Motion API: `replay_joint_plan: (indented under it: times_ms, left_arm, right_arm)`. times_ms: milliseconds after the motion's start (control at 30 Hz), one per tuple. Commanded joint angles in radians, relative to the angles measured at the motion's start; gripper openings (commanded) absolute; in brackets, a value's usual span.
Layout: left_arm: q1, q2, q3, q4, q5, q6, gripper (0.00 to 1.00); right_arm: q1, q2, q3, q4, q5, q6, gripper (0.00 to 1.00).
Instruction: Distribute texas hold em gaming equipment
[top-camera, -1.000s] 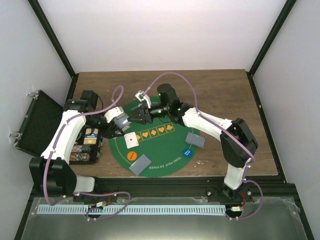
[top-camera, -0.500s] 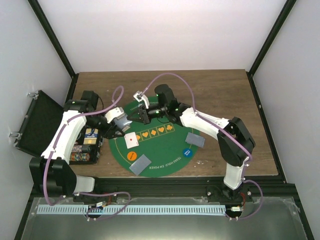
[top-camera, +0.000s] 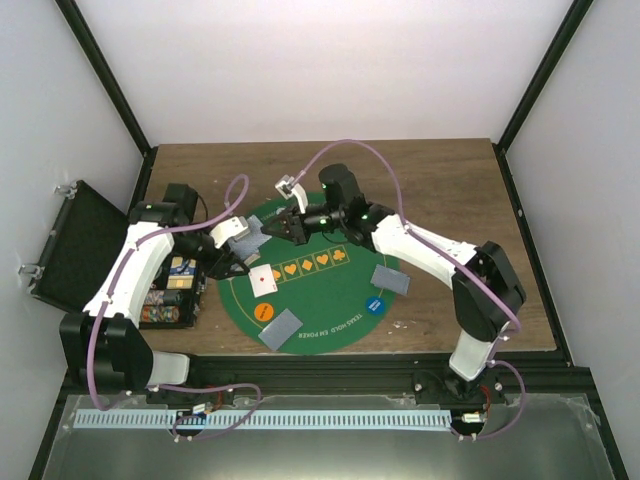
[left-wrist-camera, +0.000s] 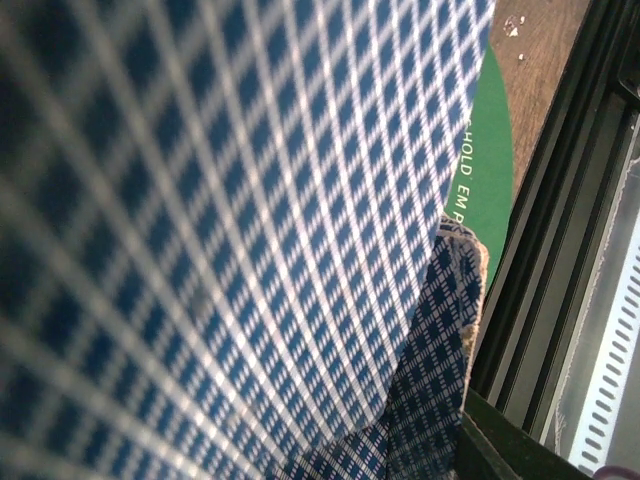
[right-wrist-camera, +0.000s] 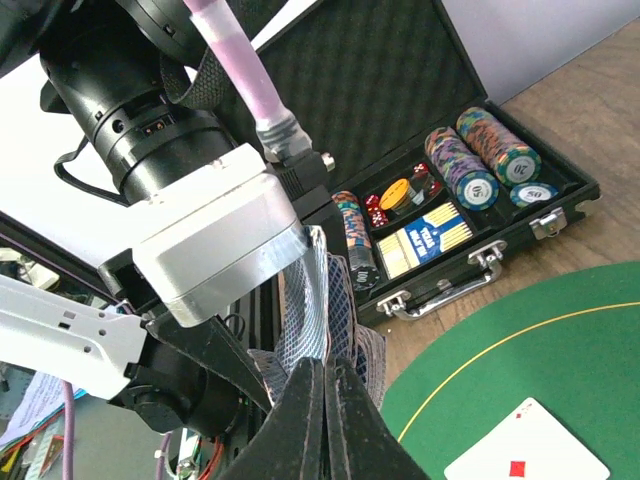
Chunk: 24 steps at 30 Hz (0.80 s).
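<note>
My left gripper is shut on a deck of playing cards with blue checked backs, held over the left edge of the round green mat. One card back fills the left wrist view and hides the fingers. My right gripper is shut on the edge of a card in that deck, and it meets the left gripper from the right. On the mat lie a face-up card, two face-down cards, an orange chip and a blue chip.
An open black case stands left of the mat, its lid leaning out to the left. It holds stacks of chips, red dice and a blue card box. Black frame rails run along the table's near edge.
My right gripper has shut on a card of the deck; a second ago its jaws stood open just right of it. The left gripper has kept its hold.
</note>
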<state>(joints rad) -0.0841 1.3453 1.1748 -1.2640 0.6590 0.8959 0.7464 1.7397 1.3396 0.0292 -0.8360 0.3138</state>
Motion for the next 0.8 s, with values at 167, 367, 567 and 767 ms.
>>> replay_joint_plan:
  times_ms: [167, 367, 567, 767]
  left_arm:
    - [0.000, -0.012, -0.027, 0.049, 0.015, -0.023, 0.48]
    - [0.025, -0.011, -0.032, 0.070, 0.019, -0.047, 0.48]
    - [0.109, 0.000, -0.038, 0.115, 0.037, -0.102, 0.48]
    - [0.139, 0.010, -0.032, 0.135, 0.023, -0.142, 0.48]
  right_arm:
    - [-0.058, -0.106, -0.022, -0.077, 0.026, -0.077, 0.01]
    - [-0.098, -0.172, -0.029, -0.157, 0.086, -0.145, 0.01]
    - [-0.101, -0.256, -0.061, -0.203, 0.220, -0.314, 0.01]
    - [0.019, -0.275, -0.189, -0.169, 0.586, -0.716, 0.01]
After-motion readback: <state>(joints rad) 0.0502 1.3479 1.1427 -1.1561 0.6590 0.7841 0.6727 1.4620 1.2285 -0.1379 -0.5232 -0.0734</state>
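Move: From the right hand, its fingers already shut on a card, the deck in the left gripper lies about 6 cm left, 3 cm back and 6 cm lower. The middle of the printed suit row is roughly 8 cm right and 4 cm ahead, some 26 cm below. On the table, the face-up card is about 3 cm left and 1 cm back, the chip stack 3 cm right and 12 cm ahead. From the left hand the suit row's middle is some 15 cm right, 8 cm ahead and 18 cm below. Keeping its pinch on the card, the right hand draws it off the deck, going about 8 cm right, rising some 4 cm before starting to sink, and drifting 2–3 cm forward over the suit row; late on it rolls some 25 degrees, forward side rising, and swings clockwise. The left hand keeps the deck and, after nearly waiting, backs off left and forward, turning slightly counter-clockwise. ##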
